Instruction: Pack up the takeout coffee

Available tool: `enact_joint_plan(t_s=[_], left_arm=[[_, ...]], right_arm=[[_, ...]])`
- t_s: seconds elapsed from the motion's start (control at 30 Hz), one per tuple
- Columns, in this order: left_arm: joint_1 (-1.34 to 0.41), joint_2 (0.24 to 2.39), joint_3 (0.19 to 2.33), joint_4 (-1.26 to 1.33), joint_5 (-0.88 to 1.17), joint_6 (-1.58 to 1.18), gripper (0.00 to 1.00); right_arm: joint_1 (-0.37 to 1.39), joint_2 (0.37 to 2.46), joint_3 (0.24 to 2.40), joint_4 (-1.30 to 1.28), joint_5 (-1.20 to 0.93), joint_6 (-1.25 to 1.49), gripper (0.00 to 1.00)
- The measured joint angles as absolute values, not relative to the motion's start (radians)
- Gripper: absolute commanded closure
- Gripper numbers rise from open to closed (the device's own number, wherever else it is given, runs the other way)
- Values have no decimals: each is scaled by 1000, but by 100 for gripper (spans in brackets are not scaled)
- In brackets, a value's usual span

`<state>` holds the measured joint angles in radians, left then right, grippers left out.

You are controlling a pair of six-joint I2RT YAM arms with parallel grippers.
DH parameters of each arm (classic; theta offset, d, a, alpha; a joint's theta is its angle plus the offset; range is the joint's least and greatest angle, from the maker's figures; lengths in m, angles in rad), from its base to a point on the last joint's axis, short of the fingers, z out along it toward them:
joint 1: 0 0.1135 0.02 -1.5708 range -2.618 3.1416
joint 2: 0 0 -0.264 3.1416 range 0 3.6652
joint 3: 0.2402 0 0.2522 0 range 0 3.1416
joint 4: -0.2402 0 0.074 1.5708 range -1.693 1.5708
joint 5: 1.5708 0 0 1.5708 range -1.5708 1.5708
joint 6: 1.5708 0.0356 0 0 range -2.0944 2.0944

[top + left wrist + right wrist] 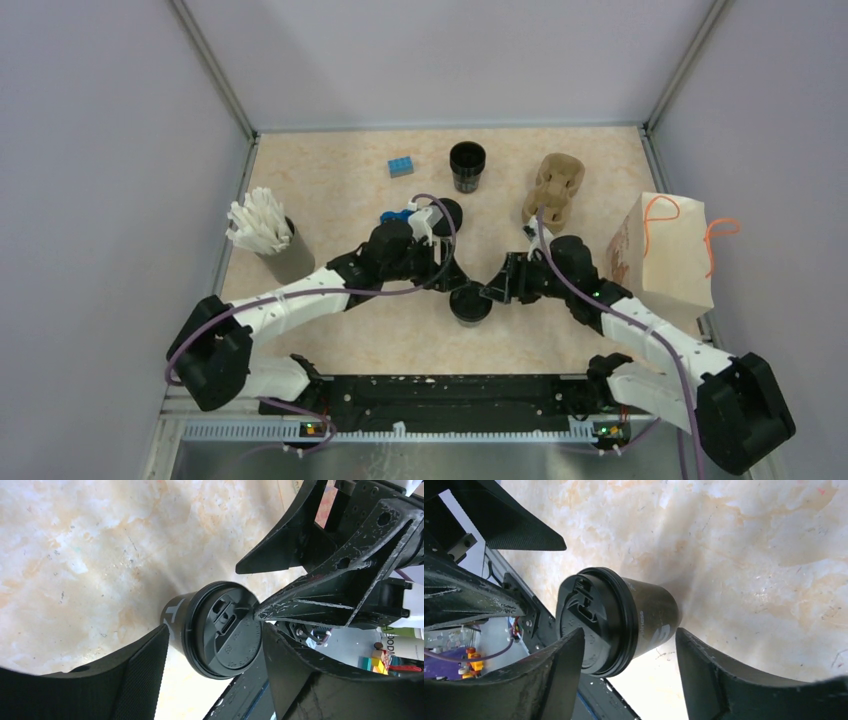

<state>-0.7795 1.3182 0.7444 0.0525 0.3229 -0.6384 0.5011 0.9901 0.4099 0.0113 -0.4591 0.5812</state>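
Note:
The takeout coffee (470, 304), a small black cup with a black lid pressed on, stands upright on the table between my two grippers. In the left wrist view the coffee (222, 630) sits between the spread fingers of my left gripper (215, 630), with a gap on each side. My right gripper (629, 630) is open too, and the coffee (624, 615) shows at its fingertips. From above, the left gripper (455, 283) and right gripper (492, 292) flank the cup from left and right.
A second black cup (467, 165) without a lid stands at the back, with a black disc lid (447, 213) and a blue brick (401, 166) nearby. A brown pulp carrier (553, 188) and paper bag (665, 250) are right. A grey utensil cup (272, 238) is left.

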Motion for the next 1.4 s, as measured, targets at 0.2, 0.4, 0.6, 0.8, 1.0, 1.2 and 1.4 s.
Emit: enact_joint_plan(t_s=[0.2,0.4,0.6,0.8,1.0,1.2,1.4], left_arm=[[-779,1262,823,-94,261,-553,3],[-778,1073,897,-271,136,-448,1],[-778,813,915,-393,23,-337,1],[-778,646,915,-509,-38,-250,1],[-778,540,854,-533,-54,-186,1],[-778,485,767,-535,-69,-148,1],[-778,441,733,-529,-80,-126,1]], right_arm=[[503,963,548,-169,-415,538,19],[584,948,682,-319,-272,496,19],[810,1008,805,-430,-60,471,11],[961,1126,868,-503,143,451,7],[1018,1225,916,-556,265,423,6],[1028,1254,928,-558,272,411,8],[1031,1297,937,-550,265,411,9]])
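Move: The lidded coffee cup stands some 4 cm left, 1 cm back and 6 cm below the right hand. It is about 4 cm right, 3 cm back and 9 cm below the left hand. From the right hand, the black lids are roughly 20 cm ahead and 9 cm left, and the cardboard carrier is about 26 cm ahead and 17 cm right. The toy car lies 18 cm ahead and 11 cm left of the left hand. The right fingertip comes free of the cup's lid edge; that hand opens wider, rises about 7 cm, then swings a few centimetres left and sinks again over the lid, its fingers tipping steeply down. The left hand, opening fully, climbs steeply and retreats some 16 cm left and a little back from the cup, wrist turning, then sinks slightly. ##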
